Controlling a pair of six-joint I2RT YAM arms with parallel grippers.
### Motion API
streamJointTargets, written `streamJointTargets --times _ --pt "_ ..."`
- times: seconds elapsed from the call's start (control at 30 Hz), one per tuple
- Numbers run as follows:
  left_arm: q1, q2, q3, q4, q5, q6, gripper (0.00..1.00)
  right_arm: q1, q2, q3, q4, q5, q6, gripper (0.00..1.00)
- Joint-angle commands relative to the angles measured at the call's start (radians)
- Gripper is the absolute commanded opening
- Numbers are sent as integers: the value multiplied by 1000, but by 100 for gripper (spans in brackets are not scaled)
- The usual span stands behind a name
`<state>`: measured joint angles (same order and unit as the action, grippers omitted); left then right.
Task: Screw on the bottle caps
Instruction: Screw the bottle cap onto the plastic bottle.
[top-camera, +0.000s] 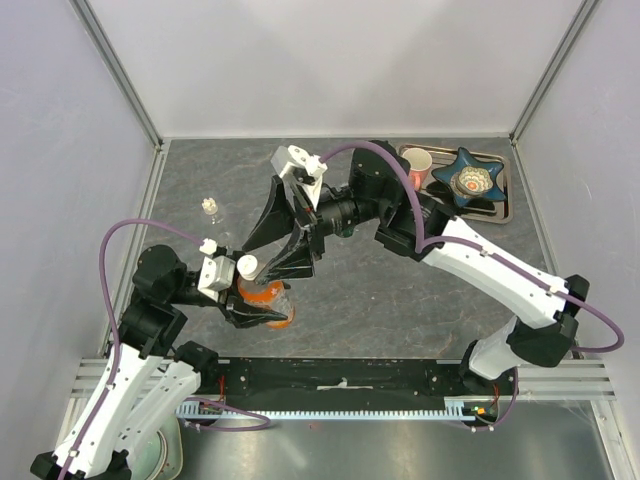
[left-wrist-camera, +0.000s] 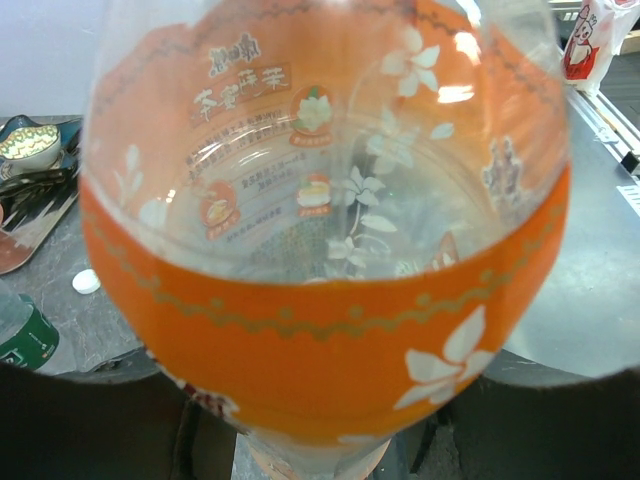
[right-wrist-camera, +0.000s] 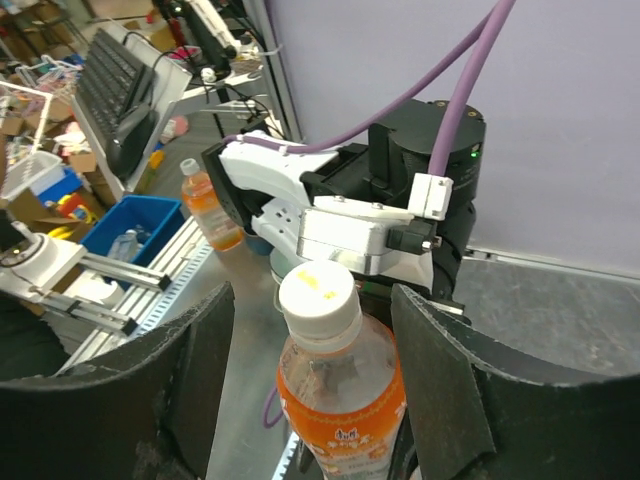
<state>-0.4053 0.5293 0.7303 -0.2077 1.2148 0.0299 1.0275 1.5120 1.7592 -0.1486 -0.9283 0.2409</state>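
Note:
The orange-labelled bottle (top-camera: 268, 297) is held up in the air near the front left, and my left gripper (top-camera: 262, 300) is shut on its lower body. It fills the left wrist view, where its orange label (left-wrist-camera: 330, 350) shows. A white cap (right-wrist-camera: 318, 290) sits on its neck. My right gripper (right-wrist-camera: 312, 300) is open, one finger on each side of that cap with a gap on both sides. A loose white cap (left-wrist-camera: 86, 282) lies on the table beside the green-labelled bottle (left-wrist-camera: 22, 335). The tiny clear bottle (top-camera: 210, 207) stands further back on the left.
A metal tray (top-camera: 505, 190) at the back right holds a pink mug (top-camera: 417, 165) and a blue star-shaped dish (top-camera: 474, 180). Purple cables loop over both arms. The frame's posts stand at the back corners.

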Motion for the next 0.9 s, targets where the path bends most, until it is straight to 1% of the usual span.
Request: streamJointTargets --times 0.0,0.1,0.17,0.4,0.6,0.67,0.77,0.87 --pt "6 0 18 10 25 -21 2 -3 16 42 133 -113 75 69" --pt "5 0 20 8 19 -21 2 -3 27 42 141 -119 92 67" --pt "6 0 20 10 9 -21 2 0 31 39 179 -124 106 66" --pt "6 0 21 10 -4 -21 2 3 59 40 202 -132 127 57" --pt "5 1 29 8 -11 -19 2 6 71 46 201 -133 132 56" --pt "8 -2 29 10 -14 -48 2 6 73 45 199 -132 130 56" --pt "6 -2 32 10 -15 -54 2 6 73 43 196 -126 127 51" --pt "6 -3 35 11 -26 -56 2 6 73 43 185 -118 123 40"
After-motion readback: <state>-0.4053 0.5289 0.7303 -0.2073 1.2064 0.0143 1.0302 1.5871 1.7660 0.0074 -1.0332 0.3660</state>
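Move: Between the right hand's open fingers, just off their tips, the bottle cap sits some 2 cm left, 1 cm back and 1 cm below the hand point, on the orange bottle's mouth. From the right hand a clear bottle stands about 24 cm ahead, 13 cm left and 35 cm lower; a green-labelled bottle about 27 cm ahead, 15 cm right, equally low. The cap is some 12 cm above the left hand, about straight over it, 1 cm to its left. Closing in on the bottle cap, the right fingers narrow from wide open to about half open around its two sides, their tips seemingly meeting it. The right hand first draws back about 1 cm while bobbing up, then sinks again and slides about 1 cm left over the cap, turning some 5 degrees counter-clockwise. The left hand stays put, still gripping the orange bottle. ##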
